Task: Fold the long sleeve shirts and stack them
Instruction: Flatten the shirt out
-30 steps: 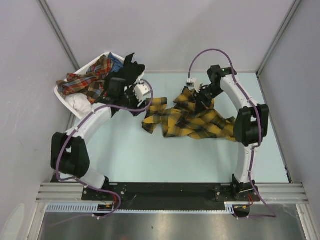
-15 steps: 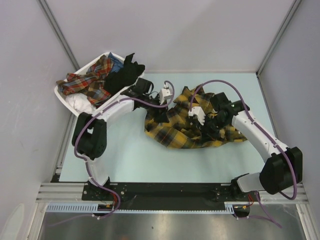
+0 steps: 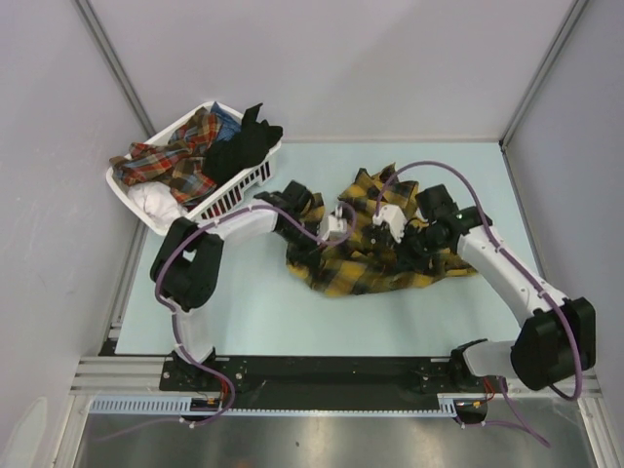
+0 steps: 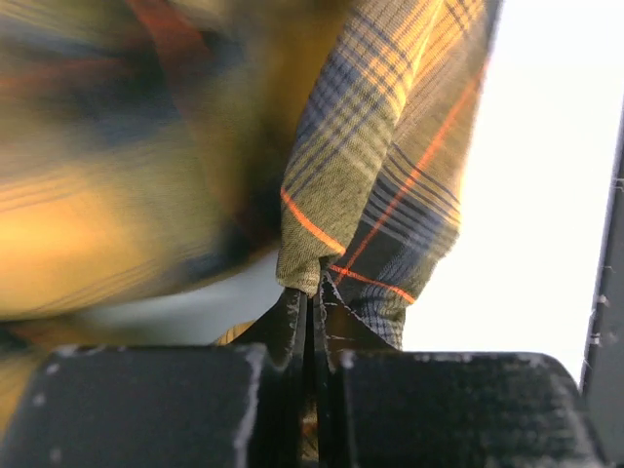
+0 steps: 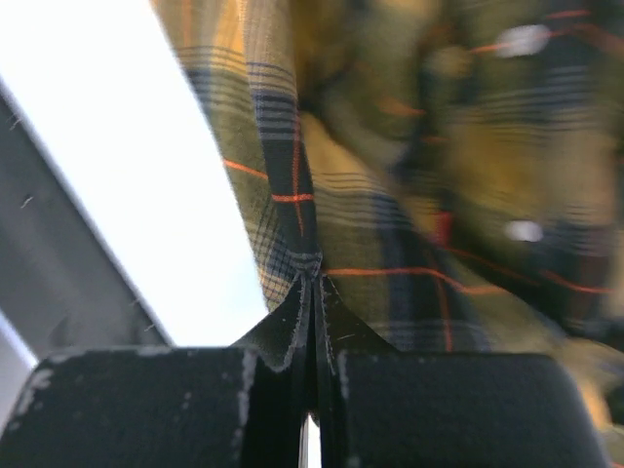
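Observation:
A mustard-yellow and black plaid long sleeve shirt lies crumpled on the pale table, right of centre. My left gripper is at the shirt's left part and is shut on a fold of it. In the left wrist view the plaid cloth rises straight from the closed gripper. My right gripper is at the shirt's middle right, also shut on it. The right wrist view shows the cloth pinched at the tips of the gripper. Both wrist views are partly blurred.
A white slatted basket stands at the back left. It holds a red plaid shirt, a black garment and some white cloth. Grey walls close in the table on three sides.
My left gripper came from beside the basket across to the yellow shirt and shut on it. My right gripper, still shut on the shirt, dragged it nearer; the shirt has bunched up.

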Action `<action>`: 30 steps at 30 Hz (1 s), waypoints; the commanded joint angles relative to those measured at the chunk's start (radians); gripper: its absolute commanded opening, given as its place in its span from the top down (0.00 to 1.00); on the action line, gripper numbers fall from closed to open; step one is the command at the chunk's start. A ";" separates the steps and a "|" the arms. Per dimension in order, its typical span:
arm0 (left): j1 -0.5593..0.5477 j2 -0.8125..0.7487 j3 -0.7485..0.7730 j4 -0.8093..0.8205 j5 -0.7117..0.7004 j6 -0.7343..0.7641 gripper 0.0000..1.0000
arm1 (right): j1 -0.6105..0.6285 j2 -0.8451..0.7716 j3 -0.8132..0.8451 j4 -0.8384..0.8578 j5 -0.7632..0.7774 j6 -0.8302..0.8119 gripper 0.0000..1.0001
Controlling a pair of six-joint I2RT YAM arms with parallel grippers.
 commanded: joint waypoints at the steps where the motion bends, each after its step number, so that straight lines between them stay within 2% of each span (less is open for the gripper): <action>1: 0.099 0.033 0.367 0.142 -0.175 -0.168 1.00 | -0.119 0.106 0.172 0.170 0.072 0.014 1.00; 2: 0.121 0.060 0.463 0.154 -0.190 -0.223 1.00 | -0.174 0.175 0.274 0.184 0.069 0.023 1.00; 3: 0.157 0.112 0.649 0.155 -0.239 -0.274 1.00 | -0.201 0.204 0.342 0.190 0.064 0.045 1.00; 4: 0.172 0.127 0.729 0.159 -0.265 -0.353 1.00 | -0.225 0.242 0.402 0.201 0.055 0.060 1.00; 6: 0.181 0.121 0.817 0.197 -0.327 -0.386 1.00 | -0.291 0.327 0.581 0.206 0.031 0.123 1.00; 8: 0.173 0.026 0.750 0.266 -0.365 -0.390 1.00 | -0.327 0.362 0.669 0.203 -0.018 0.161 1.00; 11: 0.103 -0.198 0.402 0.306 -0.347 -0.272 0.99 | -0.348 0.358 0.691 0.171 -0.069 0.157 1.00; 12: 0.037 -0.255 0.161 0.304 -0.335 -0.151 0.95 | -0.351 0.323 0.627 0.157 -0.083 0.139 1.00; 13: 0.000 -0.389 0.042 0.294 -0.335 -0.089 0.80 | -0.351 0.292 0.583 0.134 -0.094 0.087 1.00; 14: -0.037 -0.446 -0.073 0.268 -0.333 -0.037 0.68 | -0.351 0.259 0.530 0.128 -0.097 0.056 1.00; 15: -0.084 -0.511 -0.258 0.258 -0.330 0.012 0.42 | -0.351 0.187 0.466 0.121 -0.091 0.025 1.00; 17: -0.091 -0.658 -0.378 0.261 -0.312 -0.012 0.24 | -0.351 0.110 0.288 0.092 -0.071 -0.087 1.00; 18: -0.080 -0.683 -0.425 0.263 -0.313 -0.064 0.20 | -0.350 0.062 0.230 0.080 -0.065 -0.128 1.00; 19: -0.071 -0.697 -0.426 0.236 -0.307 -0.079 0.19 | -0.351 -0.020 0.114 0.065 -0.053 -0.195 1.00; 22: -0.009 -0.659 -0.357 0.228 -0.250 -0.136 0.19 | -0.335 -0.168 -0.054 0.046 -0.039 -0.276 1.00; 26: 0.035 -0.498 -0.172 0.275 -0.229 -0.187 0.21 | -0.304 -0.254 -0.157 0.068 -0.017 -0.310 1.00; 30: 0.035 -0.286 0.019 0.243 -0.169 -0.160 0.21 | -0.288 -0.227 -0.137 0.092 0.004 -0.239 1.00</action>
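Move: Ahead of both hands, which already pinch the shirt's near edge, the shirt's crumpled middle lies about 11 cm forward and 14 cm right of the left hand, a little lower; from the right hand it is about 10 cm forward, 6 cm left and 10 cm down. The far flap is some 24 cm forward and 5 cm left of the right hand, the right sleeve 3 cm forward and 11 cm right. The left sleeve stands about 16 cm straight ahead of the left hand. Flinging the pinched near edge forward and up over the shirt, both hands swing out about 23 cm, fingertips tipping forward; the left rises higher than the right. Both then sweep back and down; the left opens on the way back, lets go, then eases forward and slightly up, while the right keeps its pinch and drifts rightward, ending about 8 cm right of its start. ##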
